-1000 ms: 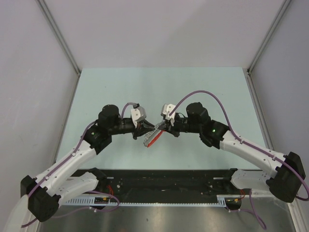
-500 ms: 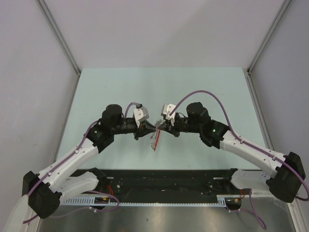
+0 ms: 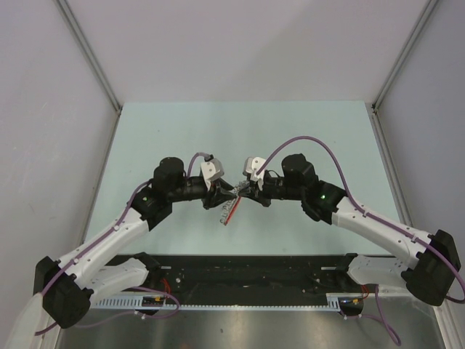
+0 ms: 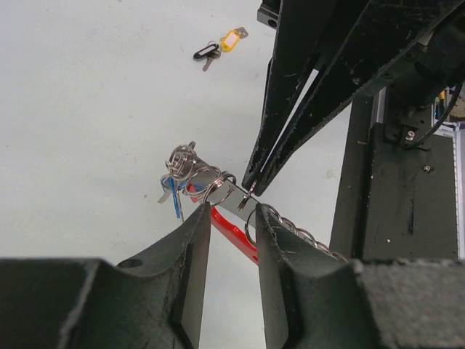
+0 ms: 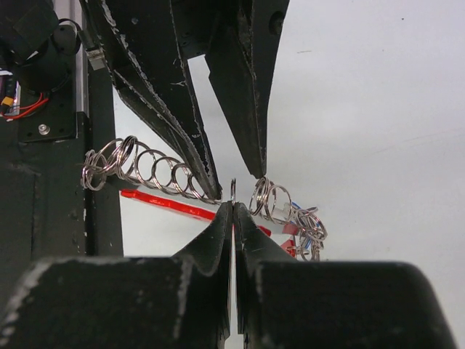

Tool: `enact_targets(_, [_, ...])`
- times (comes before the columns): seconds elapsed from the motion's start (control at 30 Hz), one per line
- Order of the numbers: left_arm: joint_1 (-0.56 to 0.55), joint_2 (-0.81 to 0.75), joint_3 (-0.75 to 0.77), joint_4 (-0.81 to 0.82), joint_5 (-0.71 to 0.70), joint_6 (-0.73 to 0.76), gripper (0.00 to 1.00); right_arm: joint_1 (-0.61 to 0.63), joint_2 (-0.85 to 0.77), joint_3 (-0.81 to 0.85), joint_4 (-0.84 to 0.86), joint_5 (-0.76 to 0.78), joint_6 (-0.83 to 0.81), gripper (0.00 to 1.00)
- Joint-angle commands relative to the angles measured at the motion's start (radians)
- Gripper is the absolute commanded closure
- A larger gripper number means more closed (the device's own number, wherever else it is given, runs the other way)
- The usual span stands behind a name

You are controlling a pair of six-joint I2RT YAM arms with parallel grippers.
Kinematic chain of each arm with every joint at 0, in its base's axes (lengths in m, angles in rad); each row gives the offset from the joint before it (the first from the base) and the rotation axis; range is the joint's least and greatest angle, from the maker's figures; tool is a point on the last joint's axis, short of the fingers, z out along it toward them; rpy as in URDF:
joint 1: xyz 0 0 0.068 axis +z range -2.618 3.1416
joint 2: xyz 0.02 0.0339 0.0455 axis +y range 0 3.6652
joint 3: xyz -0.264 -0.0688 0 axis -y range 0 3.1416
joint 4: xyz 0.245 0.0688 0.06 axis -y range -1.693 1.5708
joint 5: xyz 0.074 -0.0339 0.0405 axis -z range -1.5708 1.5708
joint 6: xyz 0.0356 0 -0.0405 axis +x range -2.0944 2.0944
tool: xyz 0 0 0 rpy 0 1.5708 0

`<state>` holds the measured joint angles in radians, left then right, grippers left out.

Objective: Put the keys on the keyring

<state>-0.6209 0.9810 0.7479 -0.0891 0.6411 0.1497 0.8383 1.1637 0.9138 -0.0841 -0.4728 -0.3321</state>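
The keyring (image 4: 234,190) hangs above the table: a grey strap strung with metal rings and a red end piece (image 4: 234,234). My right gripper (image 5: 232,207) is shut on one thin ring of it (image 5: 232,190). My left gripper (image 4: 229,218) is open, its fingers standing either side of the strap and not pressing it. A blue-headed key (image 4: 176,203) dangles among the rings at the strap's far end. A yellow-tagged key (image 4: 231,40) and a black one (image 4: 205,52) lie on the table beyond. In the top view both grippers meet at the table's middle, the keyring (image 3: 228,210) below them.
The pale green table (image 3: 145,138) lies between grey side walls. A black rail (image 3: 254,273) with the arm bases and cables runs along the near edge.
My left gripper's jaws have opened after being nearly shut. The left arm edged right towards the right gripper, and the hanging strap swung a little. The right gripper kept its hold.
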Motion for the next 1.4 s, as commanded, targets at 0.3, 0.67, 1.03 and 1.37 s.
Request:
enact_targets(0.3, [-0.007, 0.002, -0.002, 0.055, 0.158, -0.006, 0.72, 0.008, -0.03, 0.008, 0.064, -0.038, -0.008, 1.0])
enact_targets(0.67, [-0.013, 0.013, -0.002, 0.015, 0.083, 0.011, 0.74, 0.01, -0.042, 0.008, 0.064, -0.035, -0.007, 1.0])
enact_targets(1.03, [-0.013, 0.025, 0.004, -0.011, 0.028, 0.03, 0.86, 0.015, -0.045, 0.008, 0.058, -0.04, -0.012, 1.0])
enact_targets(1.37, [-0.014, -0.024, -0.054, 0.129, 0.075, -0.018, 0.99, 0.024, -0.045, 0.007, 0.05, -0.038, -0.008, 1.0])
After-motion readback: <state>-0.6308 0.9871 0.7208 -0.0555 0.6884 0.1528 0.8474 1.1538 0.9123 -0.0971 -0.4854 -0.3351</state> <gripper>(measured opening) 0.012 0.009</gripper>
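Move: The wire loop of the keyring, held in the right fingertips, lies just off the left hand's point: about 1 cm back, 1 cm to its right and 1 cm lower. From the right hand the loop is about 1 cm to the left, level with it and straight at the tips. From the left hand, the red strip hangs some 5 cm back and 4 cm below, level sideways; the blue tag is about 3 cm ahead, 3 cm right and 2 cm lower. The left fingers shut on the keyring's loop right beside the right fingertips, starting about a third open. To get there the left hand draws back about 1.5 cm, edging right and up as its fingers narrow partway, then sinks a good centimetre and eases slightly forward before closing fully. The right hand keeps its pinch, shifting back less than 1 cm. ##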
